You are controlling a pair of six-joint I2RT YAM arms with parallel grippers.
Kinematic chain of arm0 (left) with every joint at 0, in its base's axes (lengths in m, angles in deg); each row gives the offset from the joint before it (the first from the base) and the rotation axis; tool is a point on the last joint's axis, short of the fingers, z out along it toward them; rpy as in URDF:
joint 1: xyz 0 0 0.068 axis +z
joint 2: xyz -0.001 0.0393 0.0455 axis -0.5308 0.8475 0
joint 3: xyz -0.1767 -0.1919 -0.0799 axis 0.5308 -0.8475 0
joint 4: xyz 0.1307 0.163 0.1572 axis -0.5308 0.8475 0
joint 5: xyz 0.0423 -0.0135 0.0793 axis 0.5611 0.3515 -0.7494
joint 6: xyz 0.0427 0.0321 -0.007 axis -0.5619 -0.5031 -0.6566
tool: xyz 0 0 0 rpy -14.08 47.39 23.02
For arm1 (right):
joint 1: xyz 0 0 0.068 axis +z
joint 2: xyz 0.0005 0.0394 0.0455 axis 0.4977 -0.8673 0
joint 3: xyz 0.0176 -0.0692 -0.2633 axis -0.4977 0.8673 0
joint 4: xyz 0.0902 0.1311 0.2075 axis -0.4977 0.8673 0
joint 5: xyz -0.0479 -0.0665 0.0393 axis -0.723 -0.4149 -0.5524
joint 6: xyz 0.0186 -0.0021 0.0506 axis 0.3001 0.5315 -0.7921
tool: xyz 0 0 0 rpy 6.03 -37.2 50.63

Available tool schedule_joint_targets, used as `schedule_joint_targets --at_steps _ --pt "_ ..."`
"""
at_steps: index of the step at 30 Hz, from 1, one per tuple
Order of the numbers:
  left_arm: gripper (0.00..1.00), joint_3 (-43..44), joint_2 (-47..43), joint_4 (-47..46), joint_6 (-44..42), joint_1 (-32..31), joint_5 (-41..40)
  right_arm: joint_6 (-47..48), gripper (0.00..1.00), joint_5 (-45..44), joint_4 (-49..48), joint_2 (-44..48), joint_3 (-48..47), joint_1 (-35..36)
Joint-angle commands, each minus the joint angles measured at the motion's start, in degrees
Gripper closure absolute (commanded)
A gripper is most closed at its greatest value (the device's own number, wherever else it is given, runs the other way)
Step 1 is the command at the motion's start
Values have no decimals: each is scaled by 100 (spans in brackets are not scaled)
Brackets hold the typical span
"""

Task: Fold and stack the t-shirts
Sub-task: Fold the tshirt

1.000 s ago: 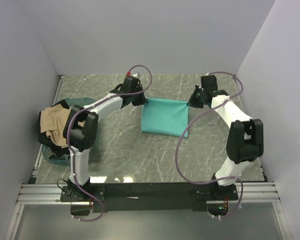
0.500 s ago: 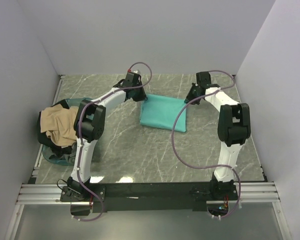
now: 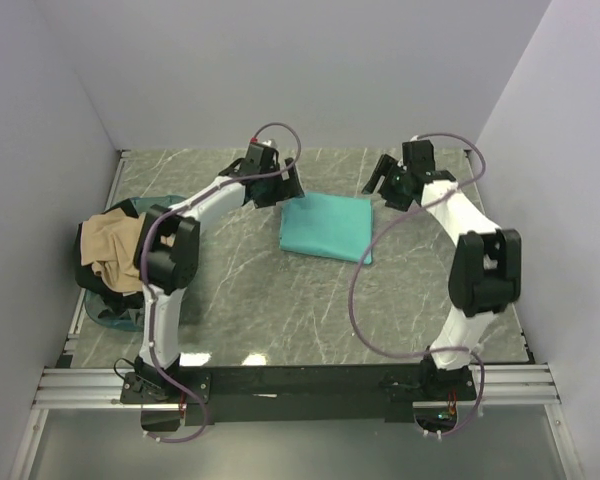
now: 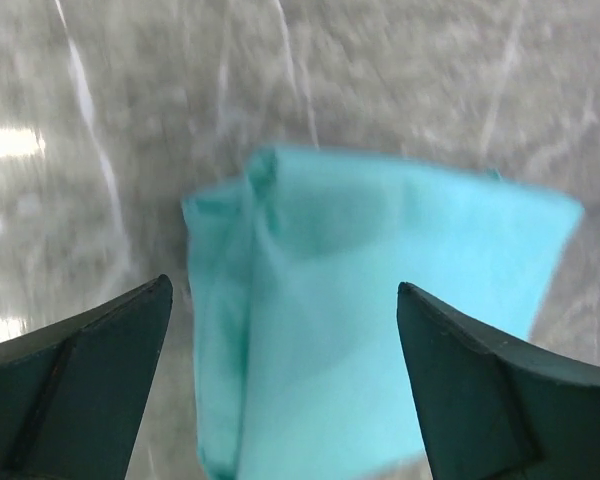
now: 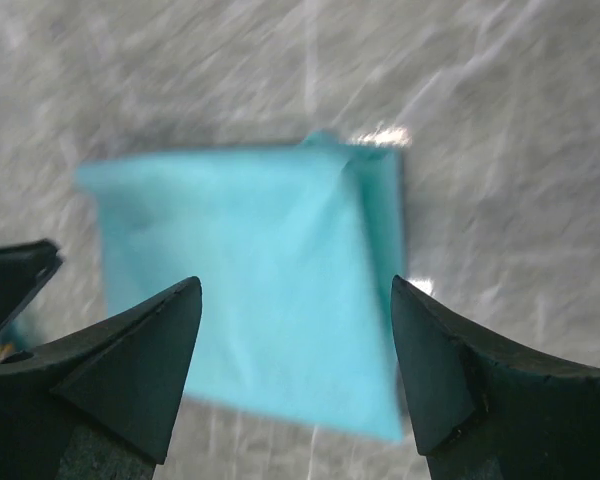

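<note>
The teal t-shirt (image 3: 327, 228) lies folded into a flat rectangle on the marble table, at mid-back. It also shows in the left wrist view (image 4: 380, 310) and the right wrist view (image 5: 270, 270). My left gripper (image 3: 288, 186) hovers at the shirt's far left corner, open and empty. My right gripper (image 3: 376, 184) hovers at the far right corner, open and empty. A tan t-shirt (image 3: 117, 247) lies crumpled on top of dark shirts (image 3: 88, 272) in the tub at the left.
The translucent bluish tub (image 3: 115, 316) stands at the table's left edge. Grey walls close in the back and both sides. A metal rail (image 3: 300, 385) runs along the near edge by the arm bases.
Both grippers have let go of the teal shirt's far corners and lifted off. The shirt now lies flat as a folded rectangle, shifted slightly toward the back.
</note>
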Motion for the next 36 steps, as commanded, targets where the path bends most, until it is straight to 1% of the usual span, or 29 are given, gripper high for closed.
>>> schedule_joint_targets --at_steps 1,2,3,5,8,10,14,19,23,25,29,32,36 --pt "1 -623 -1156 -371 27 -321 -178 -12 17 591 -618 949 745 243" --pt "1 -982 -1290 -469 88 -374 -143 -39 17 740 -690 995 991 270" --pt "1 -1150 -1482 -566 106 -418 -3 -48 17 890 -708 1004 1055 305" --pt "0 -1510 -1598 -812 168 -532 147 -83 17 874 -682 951 1081 358" --pt "1 -1732 -1608 -997 221 -664 402 -74 17 944 -831 750 995 367" --pt "1 -1741 -1459 -997 221 -743 429 -39 17 944 -771 444 845 376" --pt "1 -1653 -1063 -910 203 -779 560 136 17 857 -612 -155 249 367" --pt "0 -1785 -808 -751 133 -770 403 128 17 593 -384 -867 -254 367" --pt "1 -1943 -755 -611 124 -779 122 145 17 452 -348 -1158 -447 367" --pt "0 -1935 -737 -558 115 -779 139 154 17 469 -331 -1254 -492 367" --pt "0 -1777 -869 -488 36 -779 112 233 17 478 -234 -1246 -614 375" --pt "1 -1601 -1079 -391 -78 -805 69 356 17 312 -50 -1053 -790 376" --pt "1 -1504 -1474 -321 -166 -814 -124 497 17 179 91 -474 -739 367"
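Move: The folded t-shirt lies flat between my open hands, its middle about 12 cm back, 10 cm right and 6 cm below my left hand. From my right hand, that middle is some 11 cm back, 14 cm left and 9 cm below. The shirt's far-left corner sits roughly 2 cm back and 3 cm left of my left hand. Its far-right corner is about straight beneath my right. I bring my left hand back about 10 cm and a little right over the t-shirt, first arching up 5 cm, then sinking to hover low over its left part. My right hand loops up, back and left, then forward again and down nearly 10 cm over the far-right part, rising slightly last. Both stay wide open and turn inward some 10 degrees. ##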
